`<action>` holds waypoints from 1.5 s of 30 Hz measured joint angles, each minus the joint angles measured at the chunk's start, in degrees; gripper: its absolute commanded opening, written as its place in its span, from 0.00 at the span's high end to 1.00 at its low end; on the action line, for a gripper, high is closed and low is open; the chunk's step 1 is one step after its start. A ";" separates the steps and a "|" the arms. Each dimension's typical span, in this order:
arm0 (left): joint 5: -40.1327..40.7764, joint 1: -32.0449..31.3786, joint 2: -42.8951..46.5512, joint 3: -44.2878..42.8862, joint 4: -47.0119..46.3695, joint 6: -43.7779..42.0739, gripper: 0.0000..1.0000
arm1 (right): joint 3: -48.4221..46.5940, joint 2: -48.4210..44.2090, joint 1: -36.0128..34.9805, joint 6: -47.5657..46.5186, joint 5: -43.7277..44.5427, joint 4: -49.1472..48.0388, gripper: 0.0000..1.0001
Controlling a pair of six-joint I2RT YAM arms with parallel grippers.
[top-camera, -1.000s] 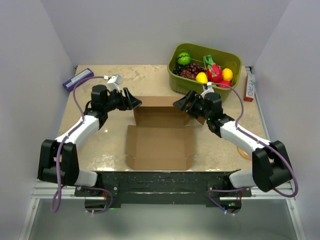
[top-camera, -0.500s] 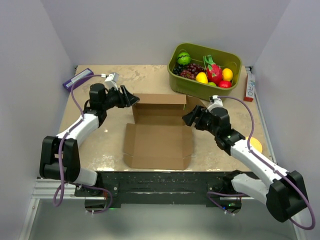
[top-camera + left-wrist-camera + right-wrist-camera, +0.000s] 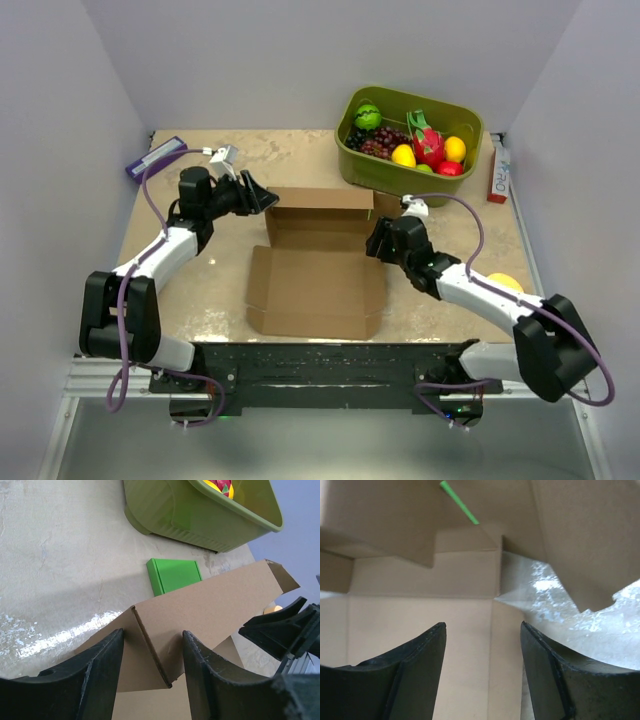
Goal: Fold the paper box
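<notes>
The brown paper box (image 3: 318,285) lies open on the table, its back wall (image 3: 320,200) standing up and its front panel flat. My left gripper (image 3: 265,198) is at the box's back left corner. In the left wrist view its jaws (image 3: 152,632) stand open astride the folded corner flap (image 3: 150,650), one finger on each side. My right gripper (image 3: 375,242) hovers at the box's right edge. In the right wrist view the gripper (image 3: 482,627) is open over the flat side flap (image 3: 507,645), with nothing between its fingers.
An olive-green bin (image 3: 410,140) of fruit stands at the back right, close behind the box. A small flat green box (image 3: 174,575) lies between the bin and the back wall. A purple box (image 3: 155,158) sits at the back left, a yellow roll of tape beside my right arm.
My right gripper left the box's back right corner, came nearer along the right side, and narrowed its jaws. The left jaws narrowed slightly around the corner flap.
</notes>
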State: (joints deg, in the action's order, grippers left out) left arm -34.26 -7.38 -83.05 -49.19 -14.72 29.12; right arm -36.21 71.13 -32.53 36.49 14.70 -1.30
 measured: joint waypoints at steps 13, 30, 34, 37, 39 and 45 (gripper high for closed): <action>-0.13 0.04 0.00 0.00 -0.02 0.07 0.47 | -2.93 12.94 -0.09 -1.11 5.62 -7.72 0.56; -0.09 0.24 -0.07 0.00 -0.28 0.04 0.47 | -4.28 20.20 -3.08 -5.68 5.38 -17.49 0.58; -0.13 0.24 -0.31 0.00 -0.74 0.07 0.48 | -4.81 20.87 -5.49 -6.19 6.32 -17.35 0.57; -0.26 0.24 -0.48 0.00 -1.01 0.11 0.48 | -6.16 22.82 -6.88 -6.47 7.15 -17.62 0.57; -0.09 0.42 -0.52 0.00 -1.09 0.09 0.48 | -7.06 24.04 -7.17 -6.40 7.85 -18.03 0.58; 0.44 0.94 -0.52 0.00 -1.11 0.07 0.48 | -10.10 27.87 -7.19 -5.18 9.84 -19.28 0.55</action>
State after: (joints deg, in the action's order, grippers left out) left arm -33.82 -6.44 -83.57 -49.19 -15.84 29.19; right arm -46.30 99.00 -39.72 31.31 24.53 -20.58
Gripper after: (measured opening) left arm 0.526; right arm 0.430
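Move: The box's inner far right corner, at floor level, lies some 5 cm ahead of the right gripper, level with it sideways and 10 cm below. Over it overhangs the raised panel, its right end about 8 cm ahead, 2 cm left and 8 cm up; the right side flap sticks out some 8 cm ahead, 4 cm right and 4 cm up. From the left gripper, straddling the panel's left end, the corner is about 22 cm right, 4 cm back and 18 cm down. Drive the right gripper forward and down towards the box's inner far wall, then slide it left along that wall beneath the overhanging panel, about 6 cm forward, 6.5 cm left and 5 cm down in all, narrowing its fingers part way. Keep the left gripper's half-open fingers straddling the panel's left end. ##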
